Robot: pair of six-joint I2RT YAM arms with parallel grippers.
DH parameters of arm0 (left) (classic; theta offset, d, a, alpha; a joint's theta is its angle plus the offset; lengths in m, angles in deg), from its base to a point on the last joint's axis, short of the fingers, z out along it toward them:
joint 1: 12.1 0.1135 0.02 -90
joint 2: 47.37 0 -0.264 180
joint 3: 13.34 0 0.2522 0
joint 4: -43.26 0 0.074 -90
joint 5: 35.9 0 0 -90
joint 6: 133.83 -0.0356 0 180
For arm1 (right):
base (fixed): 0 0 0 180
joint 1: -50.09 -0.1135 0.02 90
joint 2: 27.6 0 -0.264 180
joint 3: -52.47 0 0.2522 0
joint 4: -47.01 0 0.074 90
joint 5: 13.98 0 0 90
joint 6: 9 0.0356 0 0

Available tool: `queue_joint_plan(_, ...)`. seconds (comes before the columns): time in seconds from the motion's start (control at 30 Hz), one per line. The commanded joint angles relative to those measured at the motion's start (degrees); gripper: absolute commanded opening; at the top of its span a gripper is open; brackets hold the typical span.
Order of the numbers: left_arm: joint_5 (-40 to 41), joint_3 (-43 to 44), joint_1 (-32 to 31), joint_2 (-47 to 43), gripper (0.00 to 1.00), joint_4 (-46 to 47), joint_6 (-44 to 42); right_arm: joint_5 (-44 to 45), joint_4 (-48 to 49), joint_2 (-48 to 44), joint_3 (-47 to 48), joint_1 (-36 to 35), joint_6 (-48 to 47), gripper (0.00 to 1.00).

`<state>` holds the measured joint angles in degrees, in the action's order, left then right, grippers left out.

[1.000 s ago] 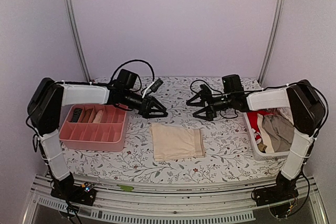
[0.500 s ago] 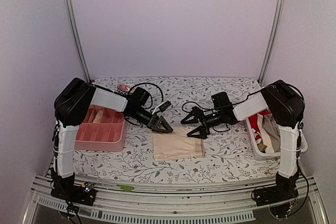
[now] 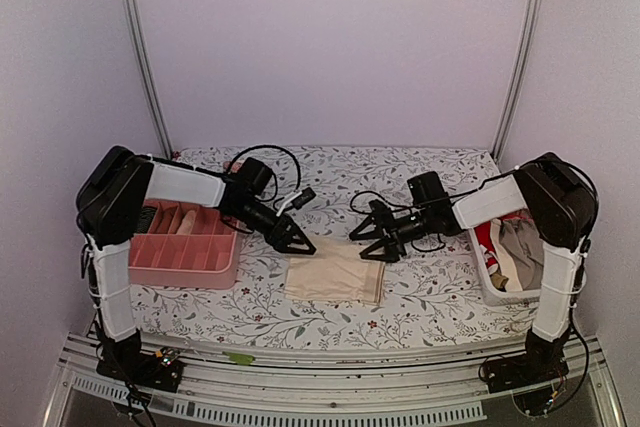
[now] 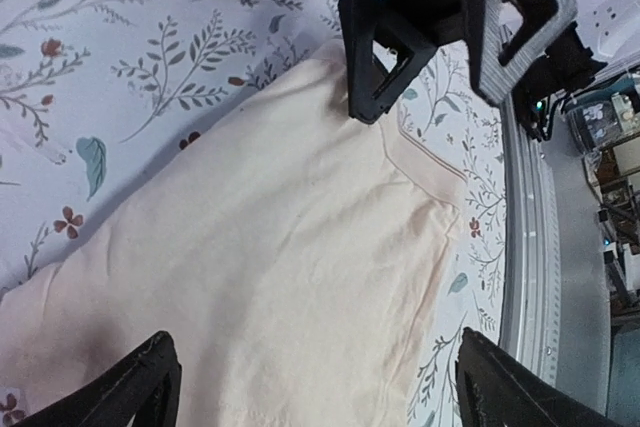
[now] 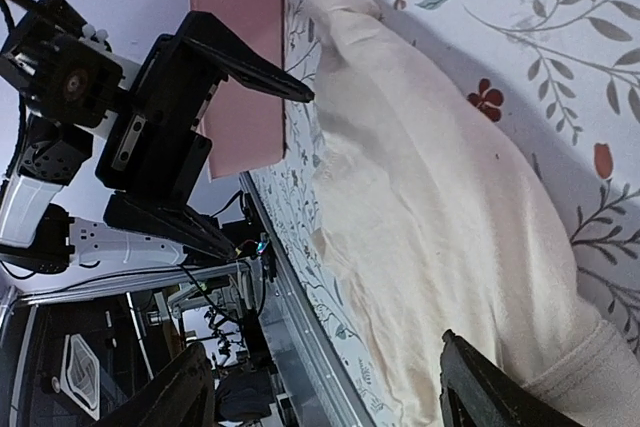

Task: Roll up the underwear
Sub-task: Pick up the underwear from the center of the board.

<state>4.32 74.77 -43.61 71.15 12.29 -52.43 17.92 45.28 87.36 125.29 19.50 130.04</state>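
One cream underwear [image 3: 335, 280] lies flat on the flowered tablecloth at centre front. My left gripper [image 3: 298, 242] is low over its far left corner and my right gripper [image 3: 372, 245] over its far right corner. Both are open. In the left wrist view the underwear [image 4: 280, 277] fills the space under my left gripper [image 4: 320, 387], with the right gripper [image 4: 440, 57] facing it across the cloth. In the right wrist view the cloth [image 5: 440, 247] runs between the wide jaws of my right gripper [image 5: 330, 392], its hem by the right finger. Nothing is gripped.
A pink divided tray [image 3: 185, 252] stands left of the cloth, with rolled beige pieces [image 3: 185, 222] in its back compartments. It also shows in the right wrist view [image 5: 240, 67]. A white basket [image 3: 500, 292] of mixed clothes [image 3: 525, 247] sits at the right edge. Black cables trail behind both grippers.
Both grippers came down low over the cloth's far edge. The right jaws have narrowed a little. The cloth has shifted slightly left.
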Motion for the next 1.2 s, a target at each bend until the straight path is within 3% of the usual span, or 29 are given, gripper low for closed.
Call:
queue_joint_plan(0.0, 4.23, -3.71, -1.64, -11.89, 0.96, -0.88, -10.52, 2.44, -5.87, -9.63, 0.95, -0.52, -7.34, 0.75)
queue_joint_plan(0.13, 7.63, -13.06, -2.03, -20.46, 0.96, 2.20, -19.11, 10.46, -16.06, -16.42, 0.38, -1.95, -19.23, 0.63)
queue_joint_plan(0.2, 9.49, -18.06, -2.90, -24.07, 0.89, 3.74, -26.75, 17.29, -21.64, -18.47, -0.05, -4.07, -30.93, 0.58)
queue_joint_plan(0.33, 14.59, -24.45, -5.28, -27.94, 0.79, 7.27, -33.54, 26.56, -27.66, -18.67, -0.63, -7.65, -43.70, 0.48)
queue_joint_plan(0.57, 20.18, -25.84, -11.11, -24.50, 0.50, 9.51, -41.53, 31.80, -32.12, -16.03, 0.46, -13.67, -52.16, 0.23)
queue_joint_plan(0.7, 24.67, -26.45, -13.82, -21.90, 0.40, 11.25, -44.56, 35.28, -30.25, -18.22, -3.56, -16.14, -55.92, 0.21)
queue_joint_plan(1.0, 30.58, -26.53, -16.35, -18.15, 0.37, 7.29, -50.26, 40.07, -28.52, -24.71, -9.57, -17.40, -59.54, 0.17)
queue_joint_plan(1.17, 31.44, -28.37, -16.34, -19.40, 0.22, 2.44, -52.59, 43.55, -28.18, -28.61, -11.85, -18.81, -61.13, 0.13)
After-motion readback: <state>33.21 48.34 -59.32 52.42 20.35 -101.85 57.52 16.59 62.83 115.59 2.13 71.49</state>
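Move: The folded underwear's near left corner lies about 11 cm back and 3 cm left of the left hand, 4 cm below; the cloth's middle is some 4 cm back and 5 cm right. The pink tray is about 23 cm left, level with this hand. From the right hand, the near right corner lies some 10 cm back, 4 cm right and 3 cm lower; the cloth's middle is 4 cm back, 5 cm left. The white basket is 32 cm right, level with it. The underwear's two near corners are taken on together: both hands rise about 8 cm, arch back over the cloth some 10 cm and sink to them, the right drifting right, the left slightly left. Each rolls roughly 65 degrees; the right also points more steeply down. The left fingers narrow from wide open to straddle the hem at its corner; the right ones nearly shut at theirs, rising about 1 cm at the end. ##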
